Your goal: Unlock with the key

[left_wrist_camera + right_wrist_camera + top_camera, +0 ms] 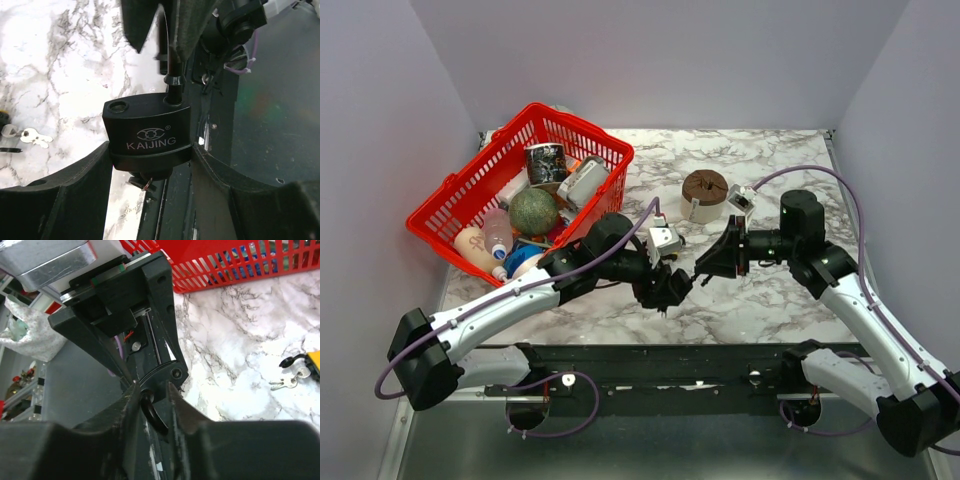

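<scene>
A black padlock (pixel 148 131) marked KAIJING hangs above the table's front edge, and my left gripper (pixel 150 150) is shut on its body from both sides. The key (pixel 144 183), black-headed with a small ring, sticks out of the underside of the lock. One shackle hole on top stands empty, and the black shackle (pixel 152 412) rises from the other. My right gripper (pixel 152 390) is closing around that shackle, a finger on each side. In the top view both grippers (pixel 665 290) (pixel 705 270) meet near the front middle of the table.
A yellow padlock (pixel 314 360) lies on the marble with loose keys (pixel 290 381) beside it. A red basket (pixel 450 190) full of objects stands at the back left. A brown roll (pixel 705 190) sits at the back middle. The dark front rail (pixel 650 360) runs below the grippers.
</scene>
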You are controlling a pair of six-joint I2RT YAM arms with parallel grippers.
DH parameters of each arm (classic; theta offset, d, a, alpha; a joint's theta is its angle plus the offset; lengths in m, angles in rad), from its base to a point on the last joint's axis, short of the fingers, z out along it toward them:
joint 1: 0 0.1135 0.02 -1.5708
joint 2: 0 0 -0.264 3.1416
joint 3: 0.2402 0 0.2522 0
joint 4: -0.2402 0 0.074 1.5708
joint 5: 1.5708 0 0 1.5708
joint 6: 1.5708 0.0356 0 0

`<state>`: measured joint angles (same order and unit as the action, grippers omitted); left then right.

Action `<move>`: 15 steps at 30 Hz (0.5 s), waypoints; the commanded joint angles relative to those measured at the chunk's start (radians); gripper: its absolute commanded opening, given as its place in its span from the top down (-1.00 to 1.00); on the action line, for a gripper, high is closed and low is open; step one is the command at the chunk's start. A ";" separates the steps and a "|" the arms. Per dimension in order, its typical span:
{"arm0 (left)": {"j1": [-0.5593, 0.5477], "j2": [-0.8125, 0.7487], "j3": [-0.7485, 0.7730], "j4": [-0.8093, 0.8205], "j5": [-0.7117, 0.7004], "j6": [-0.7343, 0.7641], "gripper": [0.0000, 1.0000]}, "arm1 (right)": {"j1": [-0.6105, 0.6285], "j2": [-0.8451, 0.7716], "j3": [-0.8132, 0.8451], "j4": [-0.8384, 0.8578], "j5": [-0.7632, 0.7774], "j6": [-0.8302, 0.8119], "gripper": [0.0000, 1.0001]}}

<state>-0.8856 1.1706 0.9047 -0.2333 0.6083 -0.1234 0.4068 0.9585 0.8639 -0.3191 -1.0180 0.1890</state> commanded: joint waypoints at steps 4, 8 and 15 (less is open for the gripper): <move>-0.004 -0.034 0.017 0.057 -0.125 0.025 1.00 | 0.007 -0.001 -0.005 -0.043 0.012 0.006 0.56; -0.012 -0.045 0.014 0.045 -0.209 0.033 1.00 | 0.007 -0.003 -0.005 -0.043 0.021 0.010 0.69; -0.082 -0.045 0.017 0.002 -0.453 0.065 1.00 | 0.007 0.028 0.009 -0.057 0.137 0.079 0.99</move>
<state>-0.9363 1.1549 0.9043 -0.2485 0.3790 -0.0849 0.4068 0.9642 0.8635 -0.3389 -0.9443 0.2100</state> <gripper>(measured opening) 0.643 0.089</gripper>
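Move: The black padlock is already in the left hand. Its open shackle stands about 4 cm to that hand's right and 3 cm higher, and for the right hand it is already between the half-open fingertips, no more than a centimetre off. On the table, some 16 cm below the left hand, the yellow padlock lies about 13 cm ahead and 1 cm right. The paper roll stands roughly 26 cm ahead and 8 cm right. Forward by about 2 cm and slightly down goes the left hand, still gripping the black padlock's body, rolling it and turning it counter-clockwise by some 10 degrees in all. Meanwhile the right hand stays almost in place and closes its fingers, pinching the shackle between the tips, then eases about 1 cm forward and down along with the lock. ##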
